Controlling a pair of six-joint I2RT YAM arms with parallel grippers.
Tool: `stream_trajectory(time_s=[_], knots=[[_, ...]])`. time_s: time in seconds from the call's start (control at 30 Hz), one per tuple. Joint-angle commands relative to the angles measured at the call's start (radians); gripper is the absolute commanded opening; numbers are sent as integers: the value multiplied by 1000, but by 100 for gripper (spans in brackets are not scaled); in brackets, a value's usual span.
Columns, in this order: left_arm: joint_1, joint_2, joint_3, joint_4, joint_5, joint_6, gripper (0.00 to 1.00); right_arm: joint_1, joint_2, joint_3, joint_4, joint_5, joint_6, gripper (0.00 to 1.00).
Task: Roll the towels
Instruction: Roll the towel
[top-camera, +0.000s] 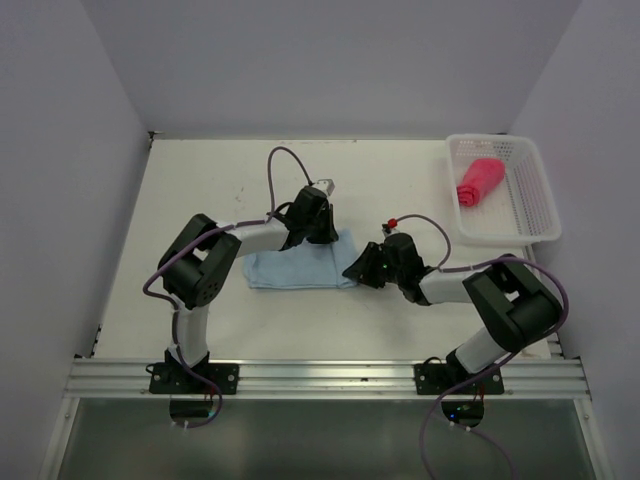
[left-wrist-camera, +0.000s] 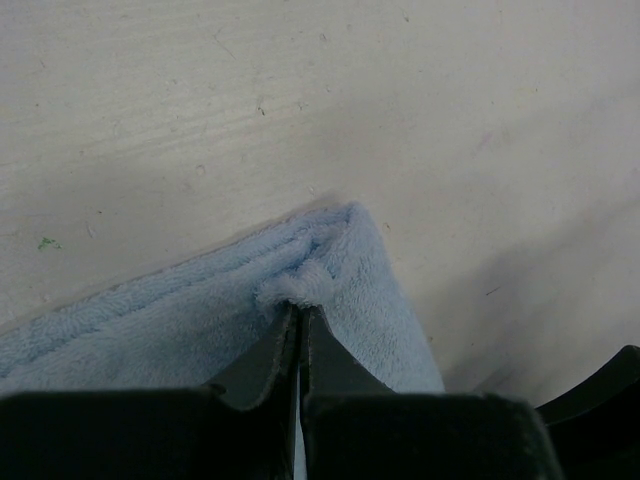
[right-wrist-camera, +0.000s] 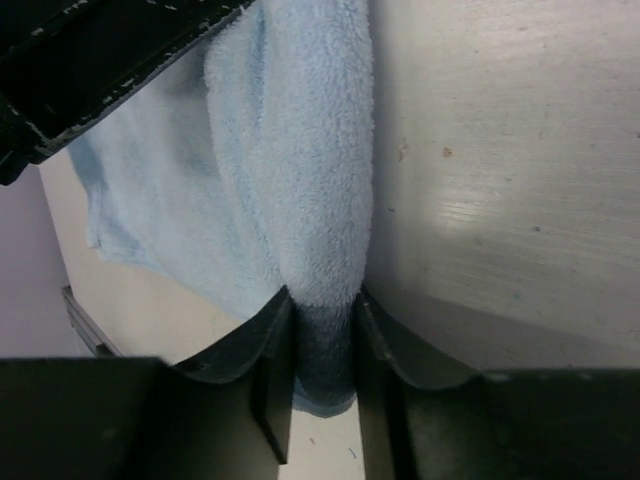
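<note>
The light blue towel (top-camera: 295, 268) lies flat on the table between my two arms. My left gripper (top-camera: 322, 234) stands at its far right corner; in the left wrist view the gripper (left-wrist-camera: 300, 306) is shut, pinching a tuft of the towel (left-wrist-camera: 350, 290) just inside that corner. My right gripper (top-camera: 356, 272) is at the towel's near right edge. In the right wrist view its jaws (right-wrist-camera: 322, 300) press on a thick fold of the towel (right-wrist-camera: 300, 150) from both sides. The red-pink towel (top-camera: 478, 182) lies rolled up in the basket.
A white mesh basket (top-camera: 540, 205) stands at the far right of the table, close to the right wall. An aluminium rail (top-camera: 320, 378) runs along the near edge. My left arm (right-wrist-camera: 100, 60) crosses the top left of the right wrist view.
</note>
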Motion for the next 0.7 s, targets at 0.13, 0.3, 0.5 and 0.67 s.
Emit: stream_trajectory(time_s=[0.13,0.3,0.5,0.67], knots=[[15,-31,-15,-8,-5,25,10,31,-96,25,-233,141,-148,3],[22,-45,-14,6,44,7,25,48,-151,95,-399,218,-293,0],[29,-83,-12,6,70,0,35,72,-161,175,-548,309,-424,0],[36,-111,-5,-2,88,-4,36,112,-156,223,-606,393,-496,0]])
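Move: The light-blue towel's near right corner, folded over, sits right between the right hand's parted fingers, within a centimetre or so; the towel's middle is about 11 cm to that hand's left and 3 cm ahead, its far right corner some 11 cm straight ahead. From the left hand, shut on the fold near that far corner, the corner is 3 cm ahead and 3 cm right, the near right corner 12 cm back and 4 cm right. The right hand shuts its fingers on the near end of the towel's folded edge and, keeping the pinch close to the table, draws it about 4 cm to the right, tilting some 30 degrees so the fingers point more steeply down. Meanwhile the left hand opens partway, letting go of the fold near the far corner, and then lifts roughly 2 cm above it. ##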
